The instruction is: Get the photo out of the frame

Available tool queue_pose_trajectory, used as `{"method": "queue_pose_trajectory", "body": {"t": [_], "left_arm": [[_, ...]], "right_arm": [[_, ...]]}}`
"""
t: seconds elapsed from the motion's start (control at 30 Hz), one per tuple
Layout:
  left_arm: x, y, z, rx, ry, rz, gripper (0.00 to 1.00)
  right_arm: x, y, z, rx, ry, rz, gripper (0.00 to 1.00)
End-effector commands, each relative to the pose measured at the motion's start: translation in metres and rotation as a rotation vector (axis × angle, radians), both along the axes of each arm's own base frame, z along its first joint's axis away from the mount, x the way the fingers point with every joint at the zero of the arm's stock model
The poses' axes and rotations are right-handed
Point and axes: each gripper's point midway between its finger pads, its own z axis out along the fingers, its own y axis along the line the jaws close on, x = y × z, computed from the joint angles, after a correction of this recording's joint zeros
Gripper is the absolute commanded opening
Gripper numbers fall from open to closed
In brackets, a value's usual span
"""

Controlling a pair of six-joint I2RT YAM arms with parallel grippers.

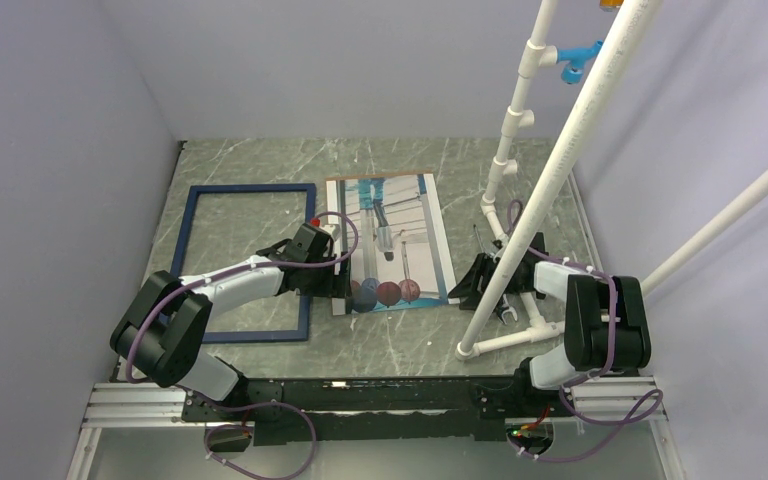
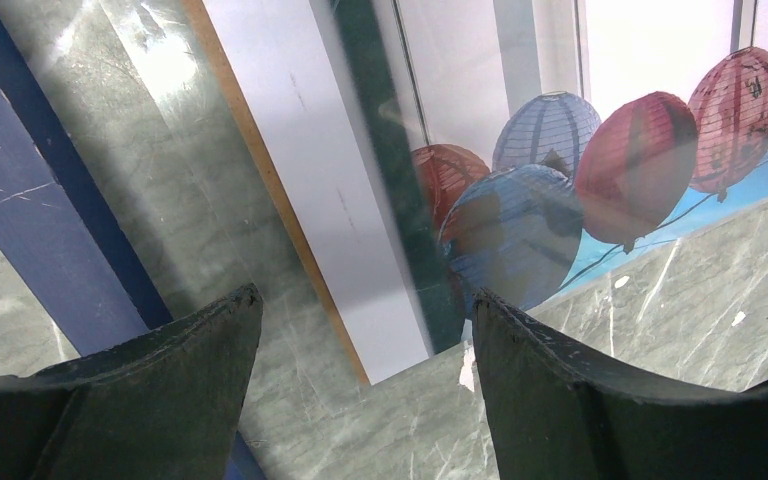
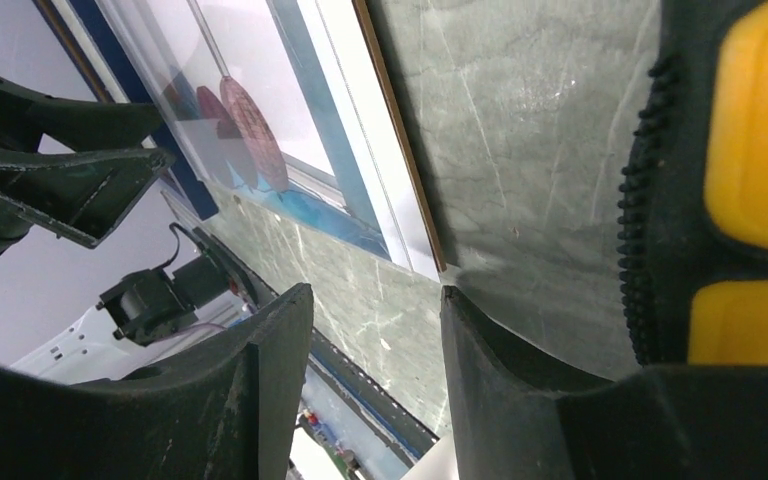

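Note:
The photo (image 1: 392,238) lies flat on the table, outside the frame (image 1: 245,262) and just to its right. The frame is an empty navy rectangle with the table showing through it. My left gripper (image 1: 345,288) is at the photo's near-left corner. In the left wrist view the left gripper (image 2: 365,295) is open, the photo's white-bordered corner (image 2: 360,300) lies between the fingertips, and the frame's bar (image 2: 30,200) is at left. My right gripper (image 1: 468,285) is by the near-right corner. In the right wrist view the right gripper (image 3: 375,290) is open and empty, just short of the photo (image 3: 290,110).
A white PVC pipe stand (image 1: 560,170) rises over the table's right side, its foot (image 1: 505,342) next to my right arm. Metal tools (image 1: 487,232) lie right of the photo. A black and yellow tool handle (image 3: 750,150) sits close to my right fingers.

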Motion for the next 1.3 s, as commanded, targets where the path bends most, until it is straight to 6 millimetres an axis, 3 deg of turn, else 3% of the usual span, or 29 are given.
{"method": "queue_pose_trajectory", "body": {"t": [0.0, 0.13, 0.47, 0.83, 1.2, 1.27], "left_arm": [[-0.004, 0.008, -0.005, 0.039, 0.003, 0.002, 0.81], [-0.005, 0.009, -0.006, 0.042, 0.007, 0.002, 0.81], [-0.005, 0.009, -0.006, 0.043, 0.006, -0.001, 0.81], [-0.005, 0.008, -0.005, 0.042, 0.007, -0.002, 0.81], [-0.008, 0.011, -0.005, 0.048, 0.007, 0.003, 0.81], [-0.008, 0.012, -0.005, 0.050, 0.006, 0.003, 0.81]], "right_arm": [[0.011, 0.002, 0.003, 0.028, -0.036, -0.010, 0.52], [0.021, 0.006, 0.010, 0.065, -0.057, -0.019, 0.52], [0.020, 0.007, 0.032, 0.078, -0.088, -0.015, 0.52], [0.043, 0.011, 0.029, 0.119, -0.161, -0.024, 0.49], [0.062, 0.011, 0.020, 0.145, -0.180, -0.055, 0.27], [0.062, 0.013, 0.020, 0.176, -0.178, -0.057, 0.17]]}}
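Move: The near right corner of the photo is right at the right hand, about 1 cm to its left and 1 cm below, with the photo's middle some 11 cm ahead and 13 cm left. The screwdriver handle sits roughly 4 cm ahead and 5 cm to the right, the wrench 3 cm back and 9 cm right. From the left hand, that same corner lies about 22 cm to the right and nearly level fore and aft. Forward by a centimetre and slightly left at first, then up nearly 2 cm, the right hand brings its half-open fingertips up at the photo's near right corner. It then slides about 3 cm farther forward along the right edge, sinking a centimetre and tipping slightly, while the fingers close from half open to about a quarter around the edge of the lifted photo. ##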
